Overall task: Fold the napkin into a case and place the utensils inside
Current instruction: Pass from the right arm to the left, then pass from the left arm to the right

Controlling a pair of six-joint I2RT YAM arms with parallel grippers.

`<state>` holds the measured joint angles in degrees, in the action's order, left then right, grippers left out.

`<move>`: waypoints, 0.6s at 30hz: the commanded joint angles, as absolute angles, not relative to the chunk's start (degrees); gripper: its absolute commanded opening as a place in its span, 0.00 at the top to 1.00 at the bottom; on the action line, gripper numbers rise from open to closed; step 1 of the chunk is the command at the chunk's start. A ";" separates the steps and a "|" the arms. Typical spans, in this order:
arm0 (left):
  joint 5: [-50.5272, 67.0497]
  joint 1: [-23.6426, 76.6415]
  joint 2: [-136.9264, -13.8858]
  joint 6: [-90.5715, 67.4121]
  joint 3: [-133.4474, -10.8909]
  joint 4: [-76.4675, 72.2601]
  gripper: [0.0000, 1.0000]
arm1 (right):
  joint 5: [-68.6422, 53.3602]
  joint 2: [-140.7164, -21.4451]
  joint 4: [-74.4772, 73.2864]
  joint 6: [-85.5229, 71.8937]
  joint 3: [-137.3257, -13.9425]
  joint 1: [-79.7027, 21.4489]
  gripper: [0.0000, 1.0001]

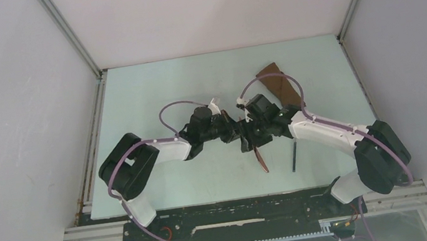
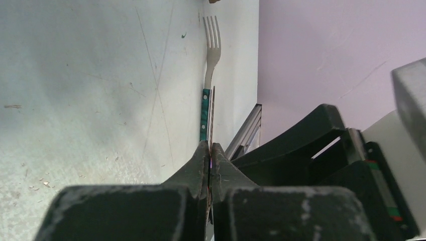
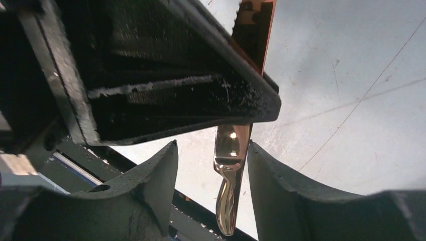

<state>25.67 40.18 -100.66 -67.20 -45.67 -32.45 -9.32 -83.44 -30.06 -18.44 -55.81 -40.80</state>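
Observation:
The brown napkin (image 1: 273, 82) lies folded at the back right of the table, partly hidden by my right arm. My left gripper (image 1: 236, 131) is shut on the knife (image 1: 261, 156), which it holds off the table. In the left wrist view the knife (image 2: 212, 113) shows edge-on beyond the closed fingertips. My right gripper (image 3: 212, 145) is open and straddles the knife's shiny lower end (image 3: 228, 196); its right finger (image 3: 271, 175) is close against the knife. The dark-handled fork (image 1: 293, 155) lies on the table near the front, and the left wrist view shows it too (image 2: 211, 55).
The two grippers meet at the middle of the pale green table (image 1: 163, 96). Grey walls stand on both sides, with metal rails along the table edges. The black mounting bar (image 1: 243, 214) runs along the near edge.

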 commanded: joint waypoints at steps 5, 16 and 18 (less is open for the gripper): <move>25.59 41.18 -97.05 -64.07 -45.17 -33.22 1.00 | -7.29 -83.81 -34.82 -17.39 -60.04 -40.03 0.52; 25.51 41.23 -95.94 -63.46 -45.00 -32.72 1.00 | -4.88 -86.11 -37.32 -16.51 -62.89 -39.73 0.73; 25.36 41.22 -95.89 -63.30 -45.04 -32.46 1.00 | -4.59 -85.81 -37.00 -16.42 -62.94 -39.73 0.74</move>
<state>24.91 40.99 -99.44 -64.18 -44.95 -30.74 -6.66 -85.84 -36.67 -17.65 -60.60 -40.10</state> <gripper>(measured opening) 0.005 0.307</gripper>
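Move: The knife hangs in the left gripper's shut fingers. Its middle is barely 1 cm ahead and 1 cm right of the right hand, about level with it and already between its open fingers. On the table, some 8 cm lower, the fork lies about 15 cm right and 4 cm back of the right hand, the folded napkin roughly 19 cm ahead and 13 cm right. From the left hand, the knife's middle is some 4 cm back and 3 cm right. Close the right fingers to about half their gap, pinching the knife edge to edge at the front of its handle, just behind the left fingertips. Meanwhile ease the right hand about 1 cm to its right with a slight roll, left side down. Keep the left gripper shut on the knife and draw it back about 1 cm. ##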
